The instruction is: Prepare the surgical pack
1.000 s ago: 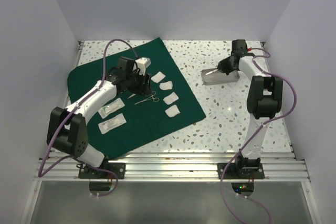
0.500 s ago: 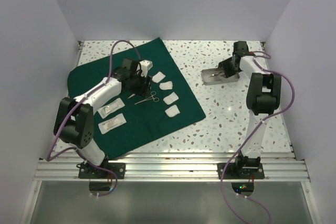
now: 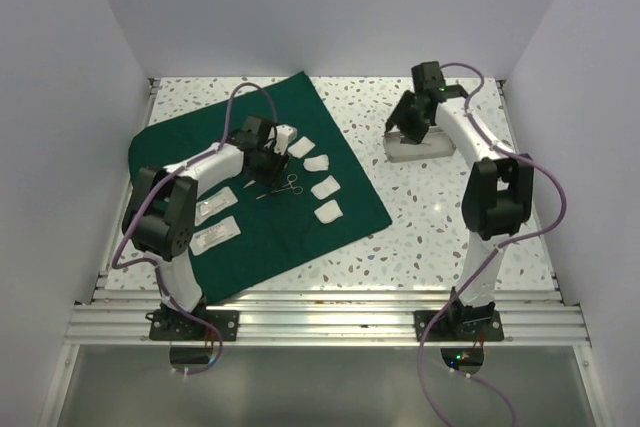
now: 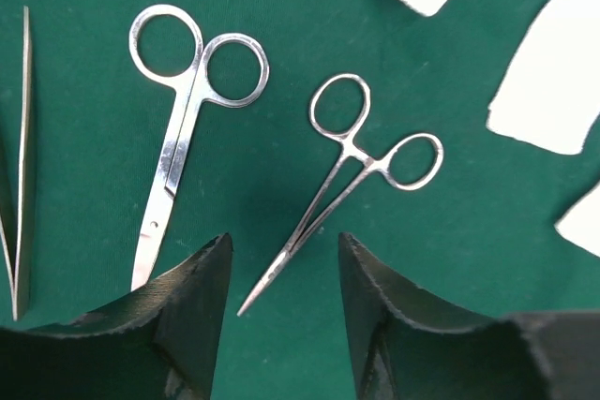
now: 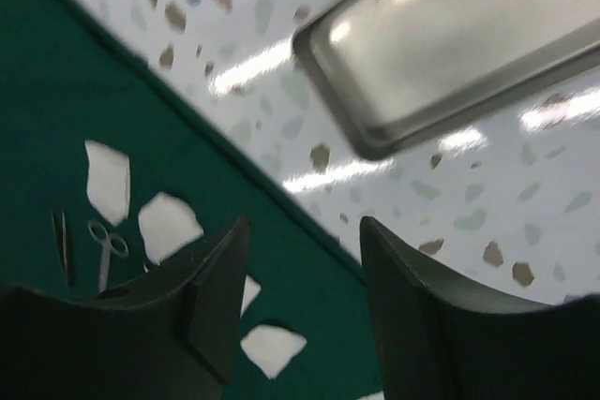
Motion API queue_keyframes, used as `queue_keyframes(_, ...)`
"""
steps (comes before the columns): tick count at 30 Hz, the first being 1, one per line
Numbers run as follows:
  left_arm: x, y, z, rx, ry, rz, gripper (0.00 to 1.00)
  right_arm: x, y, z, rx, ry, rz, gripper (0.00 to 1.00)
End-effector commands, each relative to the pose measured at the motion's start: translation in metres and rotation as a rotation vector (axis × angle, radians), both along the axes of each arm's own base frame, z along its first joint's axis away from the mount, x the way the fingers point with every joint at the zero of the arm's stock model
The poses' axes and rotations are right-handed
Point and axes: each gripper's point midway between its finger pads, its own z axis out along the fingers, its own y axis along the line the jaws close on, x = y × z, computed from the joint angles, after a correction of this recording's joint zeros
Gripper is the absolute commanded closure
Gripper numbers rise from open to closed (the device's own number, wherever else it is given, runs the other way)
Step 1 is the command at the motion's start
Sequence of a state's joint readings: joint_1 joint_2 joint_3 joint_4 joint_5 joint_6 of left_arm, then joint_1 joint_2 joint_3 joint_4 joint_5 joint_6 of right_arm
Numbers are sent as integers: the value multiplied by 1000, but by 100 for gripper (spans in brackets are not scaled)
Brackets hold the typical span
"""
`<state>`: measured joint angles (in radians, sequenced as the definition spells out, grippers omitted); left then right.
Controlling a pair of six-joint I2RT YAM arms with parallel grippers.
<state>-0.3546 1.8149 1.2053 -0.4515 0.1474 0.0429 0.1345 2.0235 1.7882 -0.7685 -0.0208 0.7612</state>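
The dark green drape (image 3: 250,197) lies flat on the left of the table. On it rest scissors (image 4: 187,119), a hemostat (image 4: 352,161) and tweezers (image 4: 19,166), with several white gauze pads (image 3: 324,187) and two white packets (image 3: 212,205). My left gripper (image 4: 284,250) hovers open over the drape, and the hemostat's tip lies between its fingers, untouched. The steel tray (image 3: 418,150) sits on the bare table at the right and holds a thin metal instrument. My right gripper (image 3: 408,127) hangs open above the tray's left end, holding nothing (image 5: 305,231).
The speckled table (image 3: 430,227) is walled by white panels at the back and sides. A purple cable (image 3: 240,97) loops above the left arm over the drape's far part. The drape's right edge (image 5: 281,203) runs between the pads and the tray.
My right gripper has opened and let go of a thin metal instrument, then risen and swung left. The instrument now lies in the tray. The left gripper has shifted slightly right over the instruments.
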Motion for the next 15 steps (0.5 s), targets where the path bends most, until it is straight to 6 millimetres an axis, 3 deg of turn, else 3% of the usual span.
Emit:
queue_keyframes(1,23,1,5,19,-78,-29,49,-67,45,19,-57,25,284,45)
queue_keyframes(3,24,-1,2,16,-79,-32,50,-96,58,4,-42,75,332,45)
queue_keyframes(4,24,-1,0,18,-78,-35,50,-104,60,11,-30,59,342,45)
queue_keyframes(7,22,0,-5,23,-75,-41,50,-124,61,5,-15,82,365,45)
queue_keyframes(10,15,-2,-10,32,-58,-47,49,-130,59,5,-21,87,381,45)
queue_keyframes(15,8,-2,-15,53,-49,-51,49,-123,64,12,-2,65,390,45)
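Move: The clamp lies almost under my left hand, its middle about 2 cm to the right, level with it and some 4 cm below. The scissors are about 6 cm ahead and 1 cm left of this hand, the nearest gauze some 15 cm to its right and 2 cm ahead. From my right hand, the clamp is about 34 cm left, 13 cm back and 12 cm down; the tray's middle is about 5 cm right, 2 cm ahead and 11 cm down. I swing my empty right hand away from the tray, back some 13 cm and left, nearly level, towards the clamp, turning about 20 degrees counter-clockwise; it overshoots left, eases a couple of centimetres back to the right and stops with its fingers half open. Meanwhile my left hand sinks about 1.5 cm over the clamp and then hovers, its fingers still half open and not yet closing. ##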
